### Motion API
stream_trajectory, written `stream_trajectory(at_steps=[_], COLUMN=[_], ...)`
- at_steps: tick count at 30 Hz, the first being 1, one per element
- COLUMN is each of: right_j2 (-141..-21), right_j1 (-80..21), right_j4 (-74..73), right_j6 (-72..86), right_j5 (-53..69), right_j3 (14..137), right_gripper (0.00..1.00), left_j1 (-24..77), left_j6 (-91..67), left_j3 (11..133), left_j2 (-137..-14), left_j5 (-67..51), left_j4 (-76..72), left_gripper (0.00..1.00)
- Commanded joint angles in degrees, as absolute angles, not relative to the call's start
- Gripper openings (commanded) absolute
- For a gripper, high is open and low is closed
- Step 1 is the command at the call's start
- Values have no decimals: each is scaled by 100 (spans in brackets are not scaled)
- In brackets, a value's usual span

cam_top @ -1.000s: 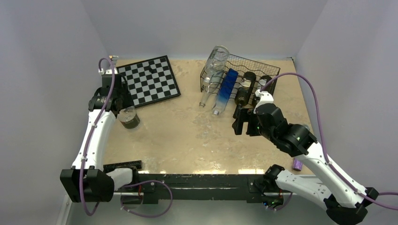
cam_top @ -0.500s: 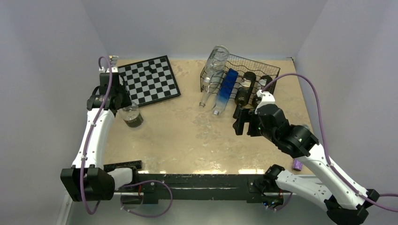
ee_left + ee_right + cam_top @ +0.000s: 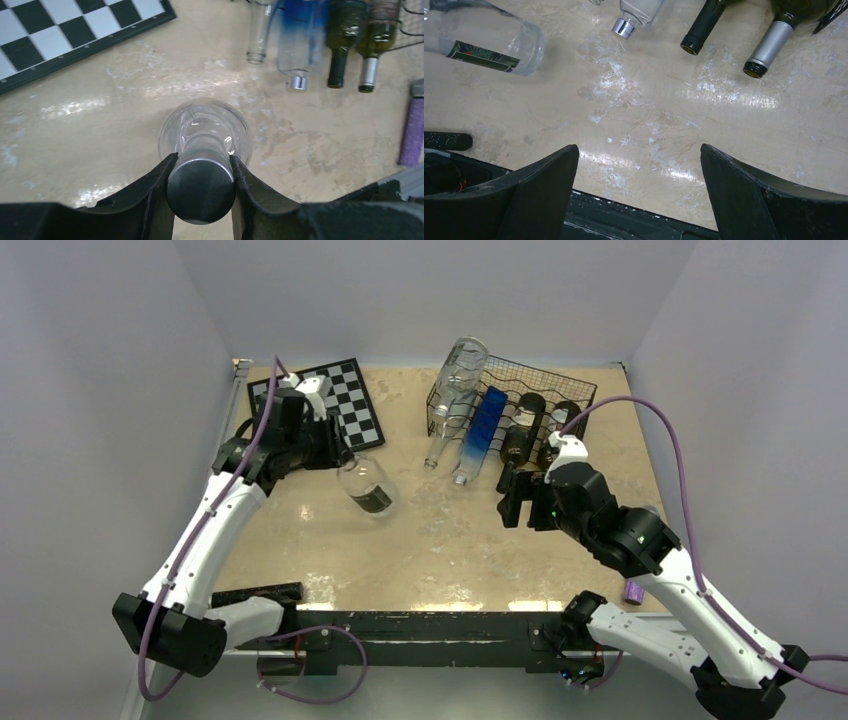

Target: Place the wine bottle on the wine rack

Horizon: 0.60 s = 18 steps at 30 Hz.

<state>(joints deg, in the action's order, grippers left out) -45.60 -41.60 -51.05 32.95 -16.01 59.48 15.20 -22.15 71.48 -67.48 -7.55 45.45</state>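
Note:
The wine bottle (image 3: pixel 366 488) is clear glass with a dark label and a dark cap (image 3: pixel 201 189). My left gripper (image 3: pixel 335 453) is shut on its capped neck, and the bottle tilts with its base toward the table's middle. In the left wrist view the fingers (image 3: pixel 152 190) press both sides of the cap. The black wire wine rack (image 3: pixel 566 382) stands at the back right, with several bottles lying in it, necks toward me. My right gripper (image 3: pixel 515 498) hangs open over bare table in front of the rack, nothing between its fingers (image 3: pixel 539 180). The right wrist view has the held bottle (image 3: pixel 489 42) at top left.
A black-and-white chessboard (image 3: pixel 352 405) lies at the back left, partly under my left arm. The rack holds two clear bottles (image 3: pixel 455 390), a blue one (image 3: pixel 482 430) and two dark ones (image 3: pixel 520 432). A small purple object (image 3: pixel 634 590) lies near the right front edge.
My left gripper closed on the bottle's neck, then carried it right from beside the chessboard toward the table's middle, tipping it over. The right arm has hardly moved.

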Motion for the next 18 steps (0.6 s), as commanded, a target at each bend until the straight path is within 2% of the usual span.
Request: stream_trajectory(at_steps=[1, 9, 18], right_j2=[-4431, -4334, -4347], right_j1=[-4140, -4148, -4147], right_j4=[-4975, -5005, -4934], right_j6=[3330, 3423, 3487], right_j5=[-1767, -1759, -1638], right_j3=[5926, 5832, 5731], right_gripper=[96, 96, 96], left_j1=[2079, 2751, 3138], left_j6=[-2935, -3869, -5165], left_j3=[7348, 6974, 5950], left_j2=[-6672, -7076, -6886], left_j5=[-1410, -1677, -1237], left_j4=[3182, 2451, 1223], left_gripper=[0, 0, 0])
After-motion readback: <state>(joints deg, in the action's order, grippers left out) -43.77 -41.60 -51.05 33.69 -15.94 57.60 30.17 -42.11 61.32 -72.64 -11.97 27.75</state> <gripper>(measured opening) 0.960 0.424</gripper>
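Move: The left hand already holds the clear bottle by its capped neck, with the wine rack's middle about 35 cm to its right, 10 cm ahead and 18 cm below. In the rack, the blue bottle lies some 27 cm right and 4 cm ahead of that hand, and the tall clear bottle 23 cm right and 10 cm ahead, both about 14 cm below. From the right hand, the rack is roughly 19 cm ahead, 1 cm right and 18 cm below. The left hand, still gripping the bottle's neck, swings about 11 cm right towards the right gripper, sinking late. ##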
